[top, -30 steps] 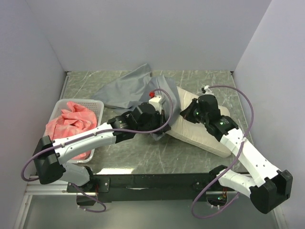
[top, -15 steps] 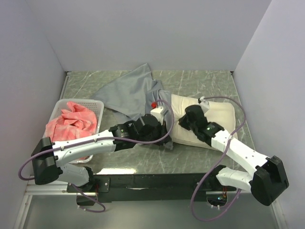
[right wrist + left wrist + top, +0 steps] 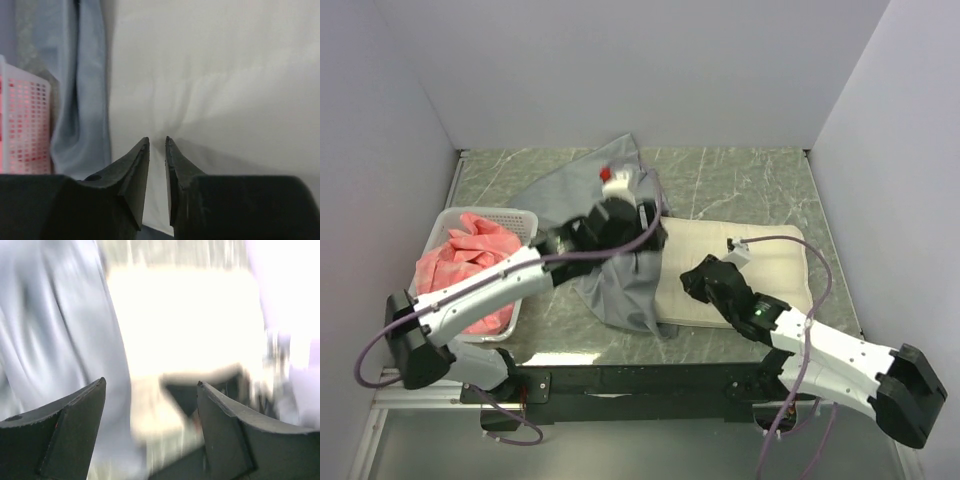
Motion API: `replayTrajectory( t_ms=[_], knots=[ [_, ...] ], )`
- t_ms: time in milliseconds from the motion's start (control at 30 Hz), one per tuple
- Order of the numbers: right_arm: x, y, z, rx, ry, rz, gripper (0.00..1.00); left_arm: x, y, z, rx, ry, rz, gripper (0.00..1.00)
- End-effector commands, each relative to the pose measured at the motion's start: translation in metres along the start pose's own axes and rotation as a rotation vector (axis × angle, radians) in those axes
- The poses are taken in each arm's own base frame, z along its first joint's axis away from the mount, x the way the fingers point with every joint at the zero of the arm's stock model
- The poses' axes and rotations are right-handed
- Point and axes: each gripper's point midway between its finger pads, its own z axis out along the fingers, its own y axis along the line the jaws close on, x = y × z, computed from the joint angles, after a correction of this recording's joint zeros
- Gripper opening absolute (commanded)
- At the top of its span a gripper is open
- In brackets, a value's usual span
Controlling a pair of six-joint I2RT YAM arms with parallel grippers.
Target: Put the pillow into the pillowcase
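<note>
The cream pillow [image 3: 750, 258] lies flat at the centre right of the table. The grey pillowcase [image 3: 588, 190] runs from the back centre toward the front, and its near part lies over the pillow's left end. My left gripper [image 3: 648, 232] hovers above that overlap, wide open and holding nothing. Its wrist view is blurred, with the left gripper [image 3: 150, 385] over the pillowcase [image 3: 55, 340] and the bright pillow [image 3: 185, 320]. My right gripper [image 3: 688, 278] rests at the pillow's front left part. In its wrist view the right gripper [image 3: 156, 141] stands narrowly open against the pillow [image 3: 215, 75], creases spreading from its tips.
A white lattice basket [image 3: 525, 222] holding a pink-red cloth [image 3: 470, 260] stands at the left. The basket [image 3: 25, 115] also shows left of the pillowcase [image 3: 80, 100] in the right wrist view. Walls close in the table on the left, back and right.
My left gripper opened, let go of the pillowcase, and rose toward the back. The pillow dropped flat as my right arm drew nearer the front edge, and its jaws parted slightly.
</note>
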Motion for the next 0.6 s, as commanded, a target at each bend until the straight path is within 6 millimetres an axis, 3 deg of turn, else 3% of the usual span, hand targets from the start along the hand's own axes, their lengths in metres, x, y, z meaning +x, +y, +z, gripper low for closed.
replayTrajectory(
  t_ms=[0,33,67,100,133,200,233,300,333,433,533,567],
  knots=[
    [-0.033,0.024,-0.016,-0.075,-0.106,0.016,0.33,-0.075,0.043,0.033,-0.226,-0.117,0.106,0.78],
    [-0.038,0.026,-0.02,-0.071,-0.118,-0.005,0.38,-0.086,0.039,0.056,-0.254,-0.101,0.132,0.77],
    [-0.043,0.028,-0.024,-0.079,-0.128,-0.016,0.48,-0.085,0.052,0.065,-0.316,-0.051,0.197,0.77],
    [-0.048,0.03,-0.027,-0.073,-0.14,-0.027,0.52,-0.108,0.039,0.068,-0.315,-0.078,0.21,0.77],
    [-0.056,0.031,-0.031,-0.058,-0.157,-0.059,0.56,-0.091,0.051,0.098,-0.368,-0.009,0.259,0.77],
    [-0.063,0.036,-0.034,-0.072,-0.168,-0.11,0.72,-0.084,0.059,0.114,-0.414,0.055,0.35,0.78],
    [-0.073,0.04,-0.038,-0.063,-0.184,-0.181,0.78,-0.085,0.062,0.132,-0.422,0.065,0.363,0.8],
    [-0.076,0.037,-0.033,-0.019,-0.173,-0.266,0.84,-0.089,0.062,0.147,-0.402,0.082,0.385,0.8],
    [-0.082,0.04,-0.033,-0.006,-0.167,-0.325,0.86,-0.081,0.072,0.162,-0.414,0.111,0.384,0.79],
    [-0.076,0.043,-0.018,0.01,-0.091,-0.432,0.87,-0.076,0.081,0.182,-0.431,0.135,0.403,0.77],
    [-0.062,0.036,0.002,0.062,-0.019,-0.506,0.92,-0.068,0.088,0.196,-0.436,0.157,0.421,0.74],
    [-0.052,0.026,0.015,0.108,0.019,-0.53,0.92,-0.065,0.09,0.198,-0.438,0.166,0.426,0.72]
  ],
)
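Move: The left hand, open and high over the work, is heading for the bunched mouth of the pillowcase at the pillow's far left corner: about 21 cm ahead, 3 cm to its right and 19 cm below. The pillow's middle is some 9 cm ahead, 18 cm right and 21 cm below. From the right hand, low over the pillow, that mouth corner is about 21 cm ahead, 6 cm left and 5 cm below, and the pillow's middle 6 cm ahead, 9 cm right and 6 cm below. The right fingers come free of the pillow's top, opening from nearly shut to wide as that hand rises about 8 cm, then eases forward. Meanwhile the left hand, still open, sweeps some 20 cm forward towards the pillowcase's mouth corner, first arching up a little, then sinking steeply to end about 13 cm lower, its left side rolling up nearly 40 degrees; it closes on nothing yet. ##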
